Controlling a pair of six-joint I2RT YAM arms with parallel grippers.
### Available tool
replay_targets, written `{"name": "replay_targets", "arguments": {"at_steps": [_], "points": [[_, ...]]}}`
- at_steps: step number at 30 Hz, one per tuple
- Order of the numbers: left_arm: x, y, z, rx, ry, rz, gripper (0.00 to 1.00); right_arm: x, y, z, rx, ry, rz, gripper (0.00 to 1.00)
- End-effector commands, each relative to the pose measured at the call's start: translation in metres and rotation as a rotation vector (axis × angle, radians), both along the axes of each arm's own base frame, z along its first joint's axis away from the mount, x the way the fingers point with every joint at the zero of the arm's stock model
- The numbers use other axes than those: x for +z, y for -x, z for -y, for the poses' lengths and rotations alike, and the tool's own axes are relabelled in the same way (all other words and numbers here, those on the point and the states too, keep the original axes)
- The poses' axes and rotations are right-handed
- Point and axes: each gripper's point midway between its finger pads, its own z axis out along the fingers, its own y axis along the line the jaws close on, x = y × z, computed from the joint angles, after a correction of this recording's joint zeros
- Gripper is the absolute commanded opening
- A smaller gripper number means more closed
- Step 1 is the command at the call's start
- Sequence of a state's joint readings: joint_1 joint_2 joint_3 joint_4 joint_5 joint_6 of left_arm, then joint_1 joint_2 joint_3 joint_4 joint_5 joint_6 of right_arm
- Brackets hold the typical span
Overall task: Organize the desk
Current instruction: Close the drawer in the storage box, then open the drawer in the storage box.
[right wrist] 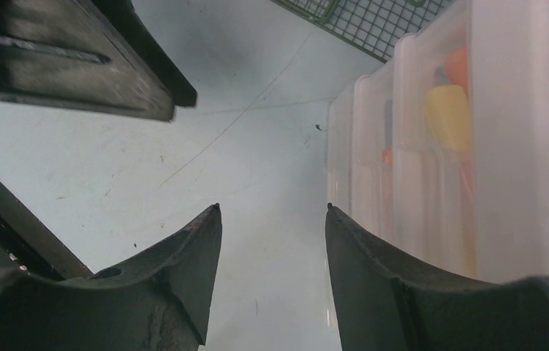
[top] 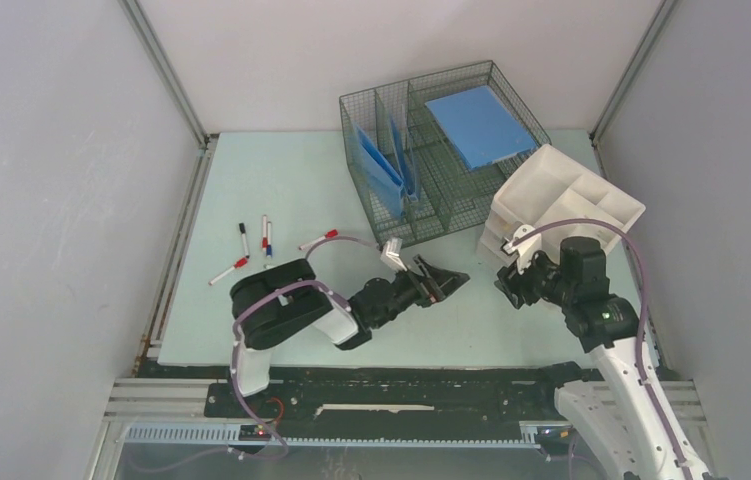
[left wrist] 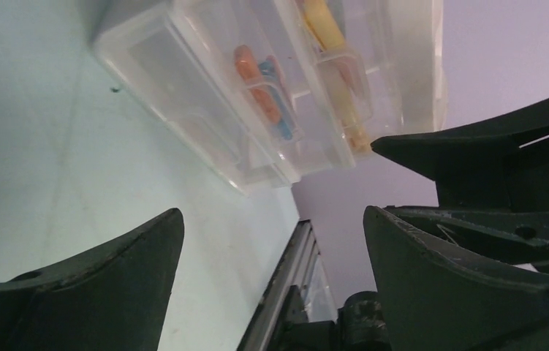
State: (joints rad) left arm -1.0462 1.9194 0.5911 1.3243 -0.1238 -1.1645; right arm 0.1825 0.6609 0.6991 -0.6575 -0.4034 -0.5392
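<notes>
The pale mint-green desk (top: pixel 281 185) carries several markers (top: pixel 266 236) lying loose at its left. My left gripper (top: pixel 448 282) lies low over the desk's middle, pointing right, jaws wide open and empty; in the left wrist view it (left wrist: pixel 271 219) faces the translucent drawer unit (left wrist: pixel 256 95). My right gripper (top: pixel 508 281) hovers just in front of that white drawer unit (top: pixel 561 205), open with nothing between its fingers. The right wrist view has this gripper (right wrist: pixel 273 212) over bare desk with the drawers (right wrist: pixel 432 146) at its right.
A wire mesh organizer (top: pixel 431 150) stands at the back centre, with blue folders (top: pixel 381 165) upright in it and a blue board (top: pixel 478 125) on top. The drawers hold orange, blue and yellow items (left wrist: pixel 256 80). Grey walls close three sides.
</notes>
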Motion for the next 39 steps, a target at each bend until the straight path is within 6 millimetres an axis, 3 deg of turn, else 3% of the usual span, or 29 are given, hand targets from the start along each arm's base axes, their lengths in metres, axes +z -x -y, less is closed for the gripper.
{"name": "replay_targets", "arguments": {"at_steps": [1, 9, 18, 23, 26, 31, 39], "points": [[0.02, -0.01, 0.025, 0.04, 0.136, -0.047, 0.98, 0.031, -0.003, -0.004, -0.003, -0.058, 0.081, 0.62], [0.005, -0.024, 0.053, 0.073, 0.159, -0.135, 0.97, 0.044, 0.005, -0.01, 0.023, -0.111, 0.094, 0.62], [0.002, -0.03, 0.073, 0.081, 0.15, -0.152, 0.96, 0.056, 0.008, -0.009, 0.015, -0.138, 0.126, 0.62], [0.004, -0.029, 0.071, 0.088, 0.118, -0.127, 0.97, 0.092, 0.016, -0.01, 0.03, -0.161, 0.154, 0.62], [0.003, -0.027, 0.064, 0.096, 0.102, -0.117, 0.96, 0.11, 0.005, 0.003, -0.017, -0.091, 0.141, 0.62], [0.007, -0.019, 0.057, 0.09, 0.096, -0.087, 0.96, 0.105, -0.019, 0.03, -0.137, 0.041, 0.035, 0.63], [0.018, -0.011, 0.047, 0.086, 0.061, -0.019, 0.96, 0.091, -0.036, 0.052, -0.21, 0.131, -0.043, 0.61]]}}
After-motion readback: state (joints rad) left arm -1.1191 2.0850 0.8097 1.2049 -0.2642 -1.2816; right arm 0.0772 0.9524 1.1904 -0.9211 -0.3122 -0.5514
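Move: The right hand, open, has the front rim of the storage box's top tray about 6 cm ahead, 5 cm to its right and 3 cm higher; the box's drawer fronts are roughly 6 cm ahead, 3 cm right and 7 cm below. From the open left hand those drawer fronts lie some 16 cm right, 4 cm ahead and 3 cm lower. The wire basket's middle is about 32 cm ahead of the left hand and 1 cm left. Right hand rises some 12 cm, then forward-right, dipping over the tray rim; left goes 7 right, eases back. ##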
